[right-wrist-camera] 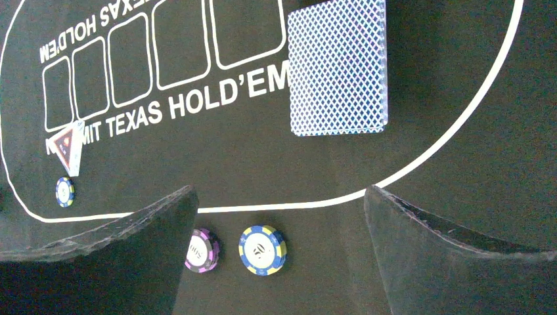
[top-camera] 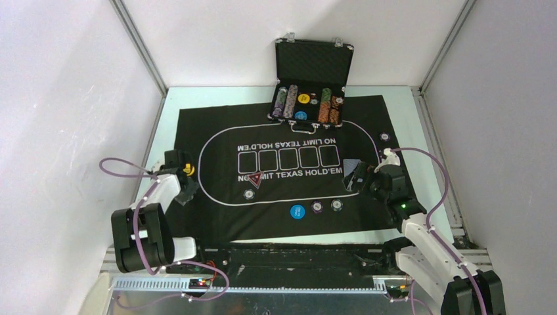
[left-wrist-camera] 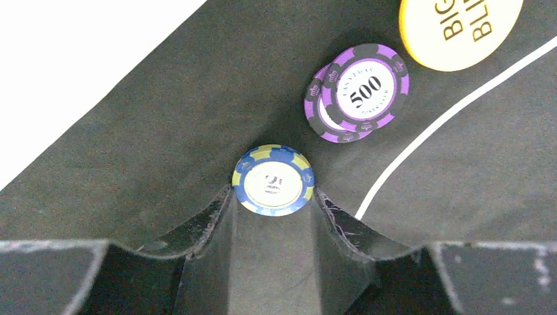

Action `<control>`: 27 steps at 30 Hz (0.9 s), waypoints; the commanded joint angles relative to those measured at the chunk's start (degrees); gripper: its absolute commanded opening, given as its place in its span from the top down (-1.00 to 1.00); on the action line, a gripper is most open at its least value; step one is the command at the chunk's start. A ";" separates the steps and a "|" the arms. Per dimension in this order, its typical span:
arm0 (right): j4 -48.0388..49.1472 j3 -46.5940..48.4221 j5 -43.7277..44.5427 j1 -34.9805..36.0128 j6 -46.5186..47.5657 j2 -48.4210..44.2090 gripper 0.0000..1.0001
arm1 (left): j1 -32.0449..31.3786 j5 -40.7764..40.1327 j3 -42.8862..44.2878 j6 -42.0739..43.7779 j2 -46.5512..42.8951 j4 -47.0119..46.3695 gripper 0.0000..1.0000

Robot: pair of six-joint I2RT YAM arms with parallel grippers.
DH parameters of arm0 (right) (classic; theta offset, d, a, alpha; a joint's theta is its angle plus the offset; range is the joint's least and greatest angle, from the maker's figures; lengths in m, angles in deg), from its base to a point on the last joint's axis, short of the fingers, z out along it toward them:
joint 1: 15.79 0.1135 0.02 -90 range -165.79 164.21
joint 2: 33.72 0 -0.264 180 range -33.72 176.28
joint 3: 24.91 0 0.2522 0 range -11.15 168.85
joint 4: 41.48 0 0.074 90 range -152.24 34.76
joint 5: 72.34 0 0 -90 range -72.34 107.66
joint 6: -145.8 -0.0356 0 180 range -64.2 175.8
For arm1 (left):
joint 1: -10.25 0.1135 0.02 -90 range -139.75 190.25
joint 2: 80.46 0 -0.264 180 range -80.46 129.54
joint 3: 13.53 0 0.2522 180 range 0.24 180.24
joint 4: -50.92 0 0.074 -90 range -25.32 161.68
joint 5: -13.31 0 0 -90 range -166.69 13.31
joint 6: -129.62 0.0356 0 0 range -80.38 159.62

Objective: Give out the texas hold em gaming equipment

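Observation:
In the left wrist view my left gripper (left-wrist-camera: 273,197) is shut on a blue-and-yellow chip (left-wrist-camera: 273,180), with a fingertip pressed against each side of its rim. Just beyond it lie two overlapping purple 500 chips (left-wrist-camera: 358,92) and a yellow big-blind button (left-wrist-camera: 456,26). From above, this gripper (top-camera: 187,189) is at the left edge of the black mat (top-camera: 217,131). My right gripper (right-wrist-camera: 279,197) is wide open and empty above the mat. A blue-backed card deck (right-wrist-camera: 338,65) lies ahead of it, and a blue-and-yellow chip stack (right-wrist-camera: 263,249) and a purple chip (right-wrist-camera: 200,249) lie below it.
An open black case (top-camera: 314,62) with rows of chips stands at the mat's far edge. A blue button (top-camera: 297,212), two chips (top-camera: 327,206), another chip (top-camera: 248,194) and a red triangular marker (top-camera: 255,180) lie on the near half. A lone chip (top-camera: 384,137) sits at the far right.

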 commanded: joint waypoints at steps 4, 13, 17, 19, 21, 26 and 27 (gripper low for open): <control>2.31 0.07 0.21 -0.30 0.67 0.95 -0.99 | 0.44 -4.20 0.19 -1.53 1.32 -0.28 0.71; 1.97 0.07 0.95 -0.30 0.84 -0.23 -0.99 | 0.03 -7.38 0.44 -3.62 -5.44 5.06 -0.79; 1.98 0.07 0.76 -0.27 0.85 0.14 -0.99 | -2.94 -7.57 0.79 -4.40 -11.29 7.43 -0.99; 1.95 0.07 0.82 -0.28 0.78 -0.12 -0.99 | -6.23 -6.69 1.93 -2.75 -14.96 7.19 -0.99; 1.89 0.07 0.84 -0.29 0.69 -0.38 -0.99 | -11.43 -3.10 3.68 1.56 -15.50 4.44 -0.99; 1.76 -0.02 0.79 -0.25 0.69 -0.51 -0.99 | -30.09 4.31 10.24 10.85 -7.31 3.32 -0.99; 1.77 -0.02 0.78 -0.28 0.68 -0.49 -0.99 | -32.00 4.03 12.18 12.28 -4.02 4.22 -0.99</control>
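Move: The left hand already holds a blue-and-yellow chip just above the cloth; its resting spot is almost directly beneath, about 1 cm back, 1 cm left and 1 cm down. The purple 500 chips lie about 5 cm ahead and the BIG BLIND button some 10 cm ahead, both at cloth level. The remaining blue chip is about 22 cm right, level with the hand. From the right hand the spot is some 60 cm left, 6 cm back and 8 cm down. The left fingers let go of the blue-and-yellow chip behind the purple ones, spreading from the chip's width to fully open after the hand has eased about 1 cm back and left. The hand then lifts some 8 cm off the cloth and swings right about 11 cm and a little forward, turning clockwise some 30 degrees, towards the remaining blue chip. ##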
